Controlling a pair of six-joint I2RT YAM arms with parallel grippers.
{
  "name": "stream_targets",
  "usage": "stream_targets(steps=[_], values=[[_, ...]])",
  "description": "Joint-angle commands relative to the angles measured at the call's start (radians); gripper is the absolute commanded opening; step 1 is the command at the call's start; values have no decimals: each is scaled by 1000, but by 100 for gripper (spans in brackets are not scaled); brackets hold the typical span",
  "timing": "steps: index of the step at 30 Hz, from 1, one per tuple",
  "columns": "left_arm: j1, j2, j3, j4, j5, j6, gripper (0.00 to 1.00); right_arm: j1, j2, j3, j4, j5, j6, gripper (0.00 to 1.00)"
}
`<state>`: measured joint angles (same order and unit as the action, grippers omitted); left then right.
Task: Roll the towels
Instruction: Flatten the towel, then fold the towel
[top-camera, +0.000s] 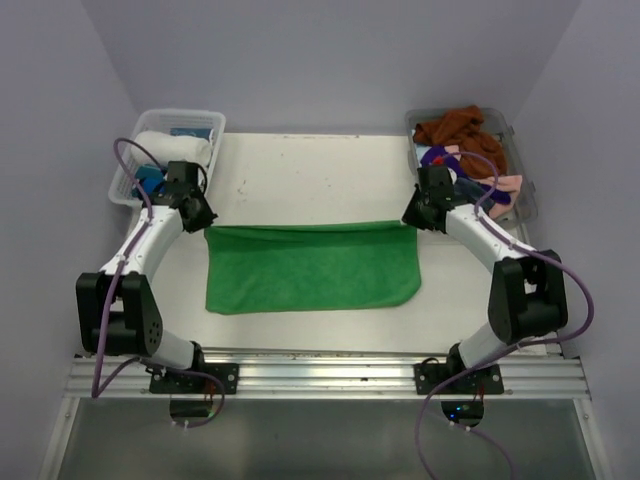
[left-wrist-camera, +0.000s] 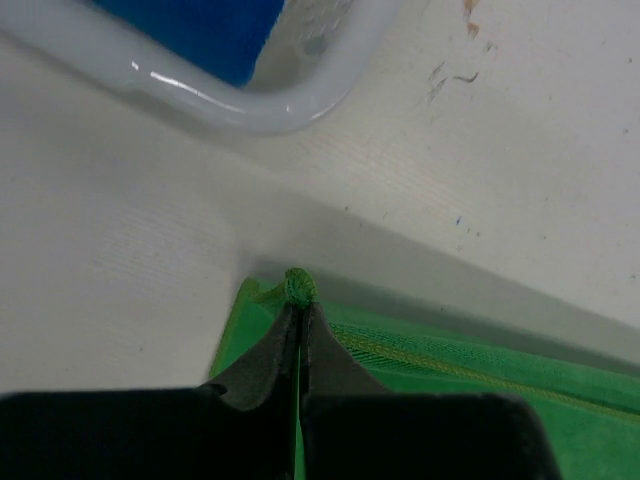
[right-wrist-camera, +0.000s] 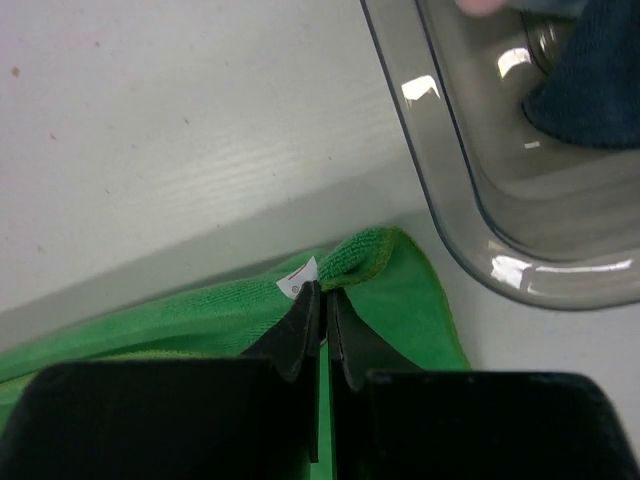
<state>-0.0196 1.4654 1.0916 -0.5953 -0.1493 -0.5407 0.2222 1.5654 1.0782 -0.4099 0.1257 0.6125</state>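
A bright green towel (top-camera: 310, 265) lies spread across the middle of the table, folded over lengthwise. My left gripper (top-camera: 200, 215) is shut on its far left corner (left-wrist-camera: 298, 286), the cloth bunched at the fingertips. My right gripper (top-camera: 415, 213) is shut on the far right corner (right-wrist-camera: 355, 255), beside a small white label (right-wrist-camera: 299, 277). More towels sit in the clear tub (top-camera: 520, 150) at the back right: rust-brown (top-camera: 458, 130), purple (top-camera: 442, 157) and pink (top-camera: 505, 185). A white towel (top-camera: 172, 148) and a blue one (top-camera: 150, 180) lie in the white basket (top-camera: 215, 125) at the back left.
The basket's rim (left-wrist-camera: 300, 100) is close beyond my left gripper. The tub's wall (right-wrist-camera: 450, 200) stands just right of my right gripper. Walls enclose the table on three sides. A metal rail (top-camera: 320, 375) runs along the near edge.
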Motion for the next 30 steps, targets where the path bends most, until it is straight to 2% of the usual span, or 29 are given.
stream_targets(steps=[1, 8, 14, 19, 26, 30], values=[[20, 55, 82, 74, -7, -24, 0, -3, 45, 97, 86, 45, -20, 0], [46, 79, 123, 68, 36, -8, 0, -4, 44, 131, 45, 19, -25, 0], [47, -49, 18, 49, 109, 2, 0, -4, -112, -61, 19, -27, -26, 0], [47, -180, -93, 19, 145, 7, 0, -3, -253, -149, -55, -24, -37, 0], [46, -344, -269, 44, 145, -4, 0, -4, -352, -233, -116, -14, -36, 0], [47, -410, -346, 63, 189, -24, 0, -4, -366, -256, -122, -30, -27, 0]])
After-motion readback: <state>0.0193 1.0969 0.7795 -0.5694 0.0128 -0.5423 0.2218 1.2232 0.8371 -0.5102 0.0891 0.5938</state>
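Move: Both hands already pinch the green towel's far corners a few centimetres above the table, the fingertips about 49 cm apart. From the left hand the towel's near left corner lies about 20 cm back and straight in line, 5 cm lower; the bin of rolled towels is centred 18 cm ahead, 10 cm left. From the right hand the near right corner lies 18 cm back, about 1 cm right, 5 cm lower; the loose-towel bin is centred 15 cm ahead, 17 cm right. Forward first, only about 3 cm, then both hands reverse together and draw back 10 to 12 cm towards the towel's near edge, carrying the pinched far edge back over the towel's own cloth. They rise roughly 2 cm along the way and sink again as they come back, the fingers keeping their grip. ##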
